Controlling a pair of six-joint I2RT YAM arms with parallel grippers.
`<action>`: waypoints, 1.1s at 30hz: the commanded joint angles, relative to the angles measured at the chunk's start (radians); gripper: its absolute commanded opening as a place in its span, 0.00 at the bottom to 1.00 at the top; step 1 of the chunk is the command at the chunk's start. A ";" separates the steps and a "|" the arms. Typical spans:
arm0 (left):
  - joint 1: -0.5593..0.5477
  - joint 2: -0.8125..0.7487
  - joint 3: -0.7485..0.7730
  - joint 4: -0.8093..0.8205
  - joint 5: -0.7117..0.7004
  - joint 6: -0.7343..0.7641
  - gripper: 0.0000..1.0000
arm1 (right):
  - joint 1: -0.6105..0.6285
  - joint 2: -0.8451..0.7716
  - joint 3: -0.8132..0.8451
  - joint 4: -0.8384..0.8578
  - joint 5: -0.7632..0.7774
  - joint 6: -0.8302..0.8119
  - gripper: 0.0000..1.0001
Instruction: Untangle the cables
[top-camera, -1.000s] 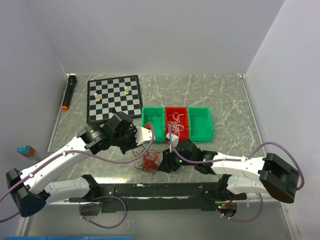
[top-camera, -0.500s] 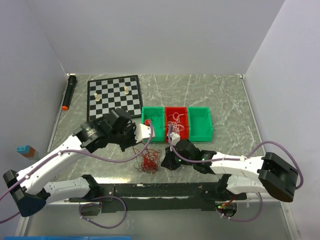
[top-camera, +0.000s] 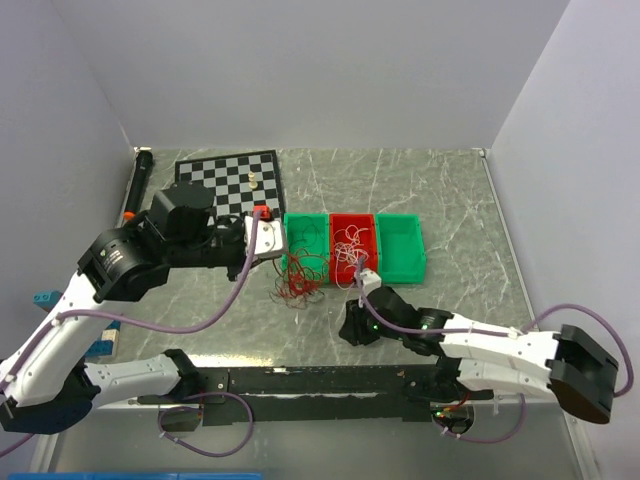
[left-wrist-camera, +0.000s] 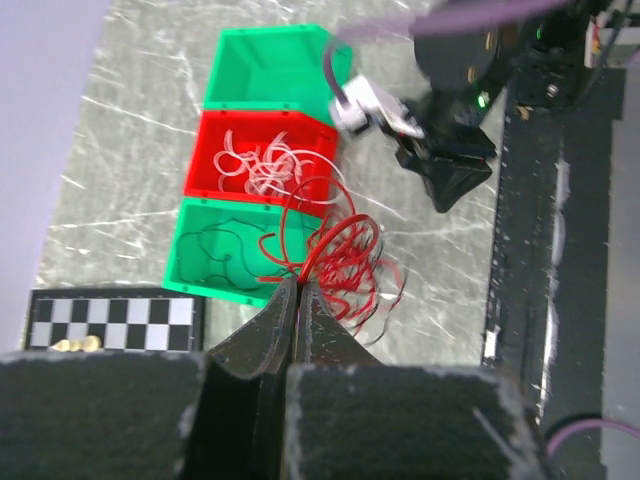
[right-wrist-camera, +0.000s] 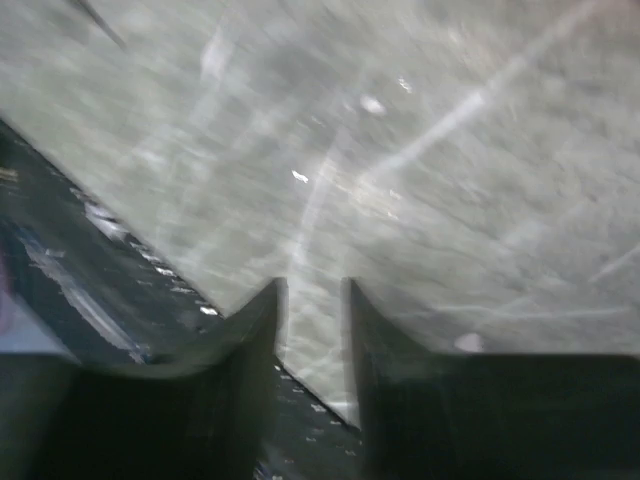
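The cables (top-camera: 298, 282) are a loose tangle of thin wires, mostly red with some dark strands. They hang over the table just in front of the left green bin (top-camera: 290, 227). My left gripper (top-camera: 281, 262) is shut on a red strand at the top of the tangle. In the left wrist view its jaws (left-wrist-camera: 297, 287) meet on that strand, and the cables (left-wrist-camera: 342, 258) loop out past the tips. My right gripper (top-camera: 352, 327) is low over the table to the right of the tangle and apart from it. It is open (right-wrist-camera: 312, 292) with only bare table between its fingers.
Three bins stand in a row. The left green bin holds dark wires, the red bin (top-camera: 372, 222) holds pale wires, and the right green bin (top-camera: 419, 245) follows. A chessboard (top-camera: 228, 195) with pieces and a black marker (top-camera: 138, 185) lie at back left. A black rail (top-camera: 320, 383) runs along the front.
My left arm has risen and pulled back left, carrying the tangle up toward the bins. My right gripper has come away from the tangle, moved slightly right, and opened.
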 joint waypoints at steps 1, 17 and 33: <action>0.003 -0.007 -0.010 -0.015 0.046 -0.018 0.01 | 0.009 -0.134 0.036 0.119 0.014 -0.040 0.52; 0.003 0.024 -0.027 0.049 0.035 -0.055 0.01 | 0.012 -0.010 -0.009 0.472 -0.279 -0.045 0.65; 0.003 0.054 0.001 0.060 0.032 -0.071 0.01 | 0.013 -0.039 -0.055 0.452 -0.043 -0.056 0.66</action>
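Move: The red cable tangle hangs from the left fingers, its middle about 18 cm below that hand, 2 cm ahead and 3 cm to its right. From the right hand the tangle is some 11 cm left, 5 cm ahead and 13 cm above. The red bin with the white cable lies about 19 cm straight ahead of the right hand, slightly below. The green bin with the black cable is level with the red bin, 10 cm farther left. Up and to the left, the right hand climbs quickly by about 10 cm towards the hanging red tangle, its fingers spreading from partly to about two-thirds open and tipping up some 20 degrees to point more leftward. It then settles roughly 3 cm and hovers beside the tangle, fingers open and empty. The left hand keeps its pinch on the red cable and sinks about 2 cm. ##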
